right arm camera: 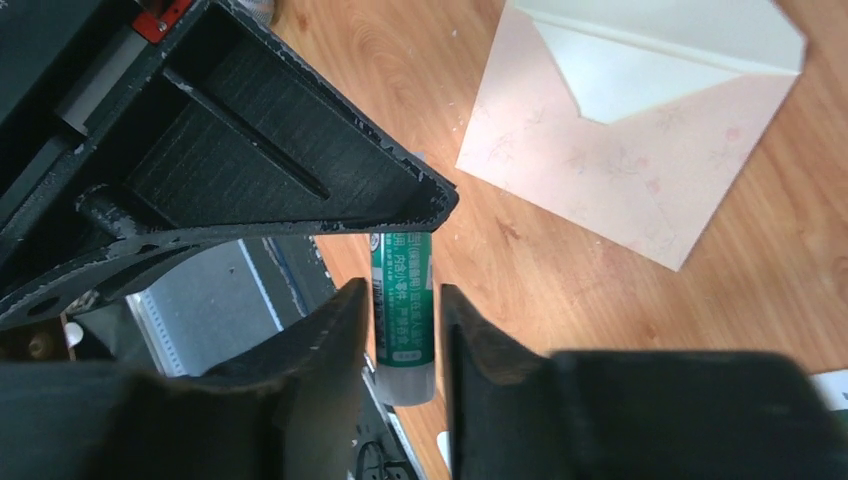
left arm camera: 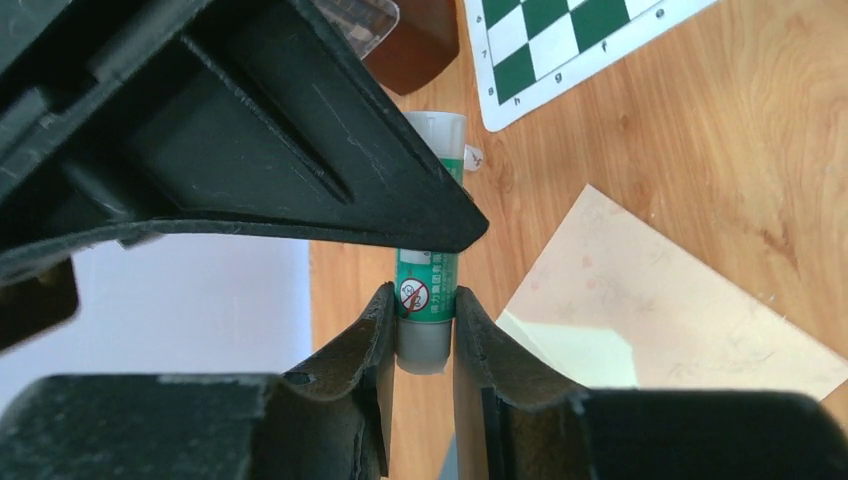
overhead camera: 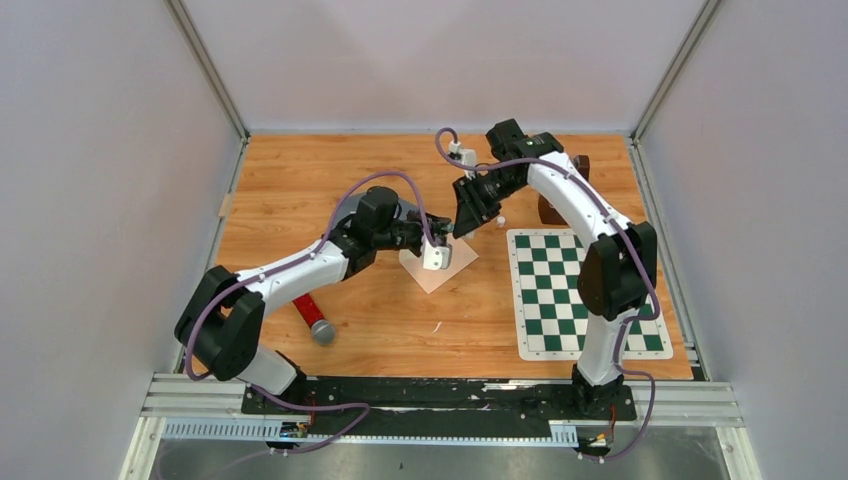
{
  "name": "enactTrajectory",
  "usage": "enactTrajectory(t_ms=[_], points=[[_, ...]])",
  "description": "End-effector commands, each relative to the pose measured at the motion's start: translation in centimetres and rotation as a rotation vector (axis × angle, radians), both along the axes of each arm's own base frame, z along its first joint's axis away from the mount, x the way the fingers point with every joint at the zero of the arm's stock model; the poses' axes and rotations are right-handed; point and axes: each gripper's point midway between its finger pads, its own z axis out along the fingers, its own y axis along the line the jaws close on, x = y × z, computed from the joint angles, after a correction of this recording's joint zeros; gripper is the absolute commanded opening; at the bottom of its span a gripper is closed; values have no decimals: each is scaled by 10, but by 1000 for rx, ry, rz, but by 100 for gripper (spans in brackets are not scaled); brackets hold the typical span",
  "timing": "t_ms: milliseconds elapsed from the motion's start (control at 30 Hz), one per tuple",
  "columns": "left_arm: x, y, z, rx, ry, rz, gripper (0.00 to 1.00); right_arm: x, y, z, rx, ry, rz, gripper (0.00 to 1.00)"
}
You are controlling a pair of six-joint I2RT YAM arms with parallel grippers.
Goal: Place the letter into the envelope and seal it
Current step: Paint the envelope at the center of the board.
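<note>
A green glue stick hangs in the air between both grippers above the table's middle. My left gripper has both fingers pressed on its grey end. My right gripper is open round the same glue stick from the other side. In the top view the left gripper and the right gripper meet tip to tip. Below them the pink envelope lies flat with its flap open, showing a pale lining. The envelope is apart from both grippers. The letter does not show on its own.
A green and white chessboard mat lies at the right. A brown wooden block stands behind it. A red-handled tool with a grey head lies near the left arm. Grey walls close in three sides.
</note>
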Motion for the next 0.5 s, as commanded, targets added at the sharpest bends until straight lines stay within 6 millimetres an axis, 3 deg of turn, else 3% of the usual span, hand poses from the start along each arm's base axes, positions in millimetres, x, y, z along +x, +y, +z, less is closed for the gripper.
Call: enactTrajectory(t_ms=[0, 200, 467], points=[[9, -11, 29, -155, 167, 117, 1, 25, -7, 41, 47, -140, -116, 42], [8, -6, 27, -276, 440, 282, 0, 47, -33, 74, 114, -160, -311, 52], [8, -9, 39, -405, 643, 375, 0, 34, -24, 69, 177, -8, -355, 57]])
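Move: Between the two hands sits the uncapped glue stick, pinched by both, its middle about 2 cm to the right of the left hand and 1 cm ahead and left of the right one. The envelope lies on the board some 17 cm below: 2 cm back and 3 cm left of the left hand, level with and 6 cm left of the right. From the left hand, the loose cap is about 6 cm ahead and 12 cm right, the grey envelope 6 cm ahead and 16 cm left, both equally low. Opening its fingers, the right hand lets go of the glue stick and backs off from it, rising about 6 cm while going some 4 cm forward and 4 cm right, and swinging about 20 degrees clockwise. The left hand stays in place over the envelope, keeps its grip on the stick's lower end and rolls roughly 40 degrees about its own pointing direction. ##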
